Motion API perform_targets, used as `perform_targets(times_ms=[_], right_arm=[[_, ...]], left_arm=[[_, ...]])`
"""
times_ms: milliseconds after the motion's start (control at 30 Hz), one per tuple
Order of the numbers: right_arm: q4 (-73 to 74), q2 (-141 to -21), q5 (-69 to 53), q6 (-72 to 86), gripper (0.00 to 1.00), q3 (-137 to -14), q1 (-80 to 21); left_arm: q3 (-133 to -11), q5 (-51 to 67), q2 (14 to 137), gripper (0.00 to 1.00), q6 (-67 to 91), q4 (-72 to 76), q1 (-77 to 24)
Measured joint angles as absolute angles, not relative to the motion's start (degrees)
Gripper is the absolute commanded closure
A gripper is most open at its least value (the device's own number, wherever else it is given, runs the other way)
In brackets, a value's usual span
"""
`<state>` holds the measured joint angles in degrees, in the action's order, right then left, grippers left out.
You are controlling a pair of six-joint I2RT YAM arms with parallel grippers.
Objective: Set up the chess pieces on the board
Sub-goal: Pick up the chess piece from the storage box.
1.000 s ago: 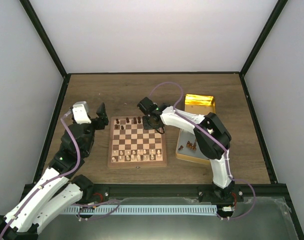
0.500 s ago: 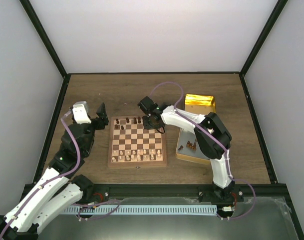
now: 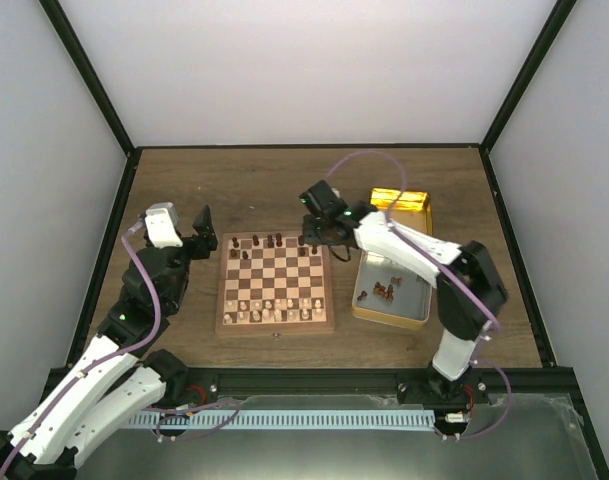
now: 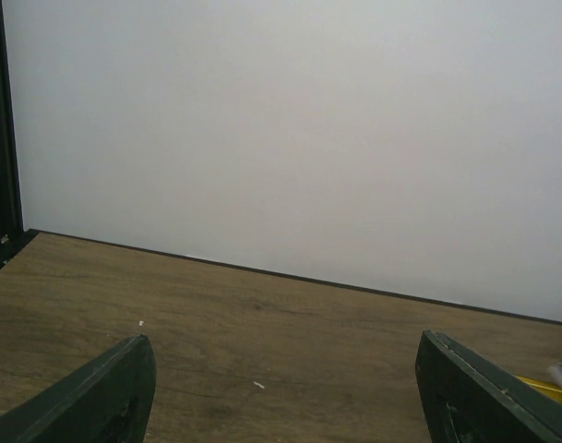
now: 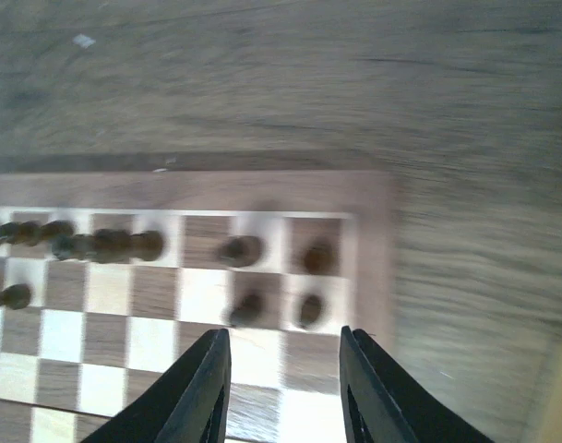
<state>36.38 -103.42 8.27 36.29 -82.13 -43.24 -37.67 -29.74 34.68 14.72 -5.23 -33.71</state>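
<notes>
The board (image 3: 274, 328) lies at the table's middle. Dark chess pieces (image 3: 274, 241) stand along its far rows, and pale ones fill the near rows. In the right wrist view, dark chess pieces (image 5: 308, 309) stand blurred in the board's (image 5: 262, 189) far right corner squares, more in a row to the left. My right gripper (image 5: 285, 346) hovers just above that corner (image 3: 319, 232), open, nothing between its fingers (image 5: 207, 388). My left gripper (image 3: 202, 232) is held off the board's left side, open (image 4: 285, 388) over bare table.
A gold tin (image 3: 416, 312) sits right of the board with several dark chess pieces (image 3: 382, 292) in it. Its gold lid (image 3: 400, 200) lies behind it. Black frame posts and white walls close in the table.
My right gripper has opened and drawn up and to the right off the board's far right corner, uncovering dark pieces there. The right elbow swung right. The left arm is still.
</notes>
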Motion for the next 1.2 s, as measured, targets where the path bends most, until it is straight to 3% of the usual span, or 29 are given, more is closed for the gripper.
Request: perform_targets(times_ms=[233,400,533,700,1200], right_arm=[[37.3,-84.4,15.4,44.8,0.68,-65.4,-35.7],[40.7,-77.3,18.2,50.7,0.68,-54.2,-32.2],[41.4,-76.5,17.3,53.2,0.68,-46.0,-29.6],[39.3,-78.0,15.5,53.9,0.60,-42.0,-26.8],[29.7,-81.2,11.7,50.4,0.60,-39.6,-20.3]], left_arm=[[-37.7,-29.6,34.9,0.21,14.7,-5.2,-33.7],[-37.6,-29.2,35.9,0.21,14.8,-5.2,-33.7],[-37.6,-28.7,37.1,0.21,14.8,-5.0,-33.7],[-37.6,-27.9,38.3,0.21,14.8,-4.7,-33.7],[-37.6,-27.8,39.2,0.21,14.8,-4.3,-33.7]])
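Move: The chess piece the empty right hand goes for lies in the open storage box, some 24 cm to its right, 8 cm back and 12 cm below. A cluster of pieces lies about 4 cm to the left of that piece and 3 cm nearer the base, a lone one 10 cm left of it and 4 cm nearer; the gold lid is roughly 19 cm beyond it. The board's centre is about 11 cm left of the right hand and 9 cm back. From the left hand the piece is some 49 cm right, level, and 32 cm below. The right hand sweeps about 23 cm to the right, away from the far right corner of the board, first lifting a couple of centimetres to pass over the board's rim and the box wall, then drawing back towards the base and sinking into the storage box, to end 10 cm lower than it began. On the way it turns about 35 degrees clockwise and tips to point more steeply down, then eases forward some 2 cm over the piece with its fingers still partly open on either side, no grip yet, while the empty left hand drifts a little down, right and forward. ##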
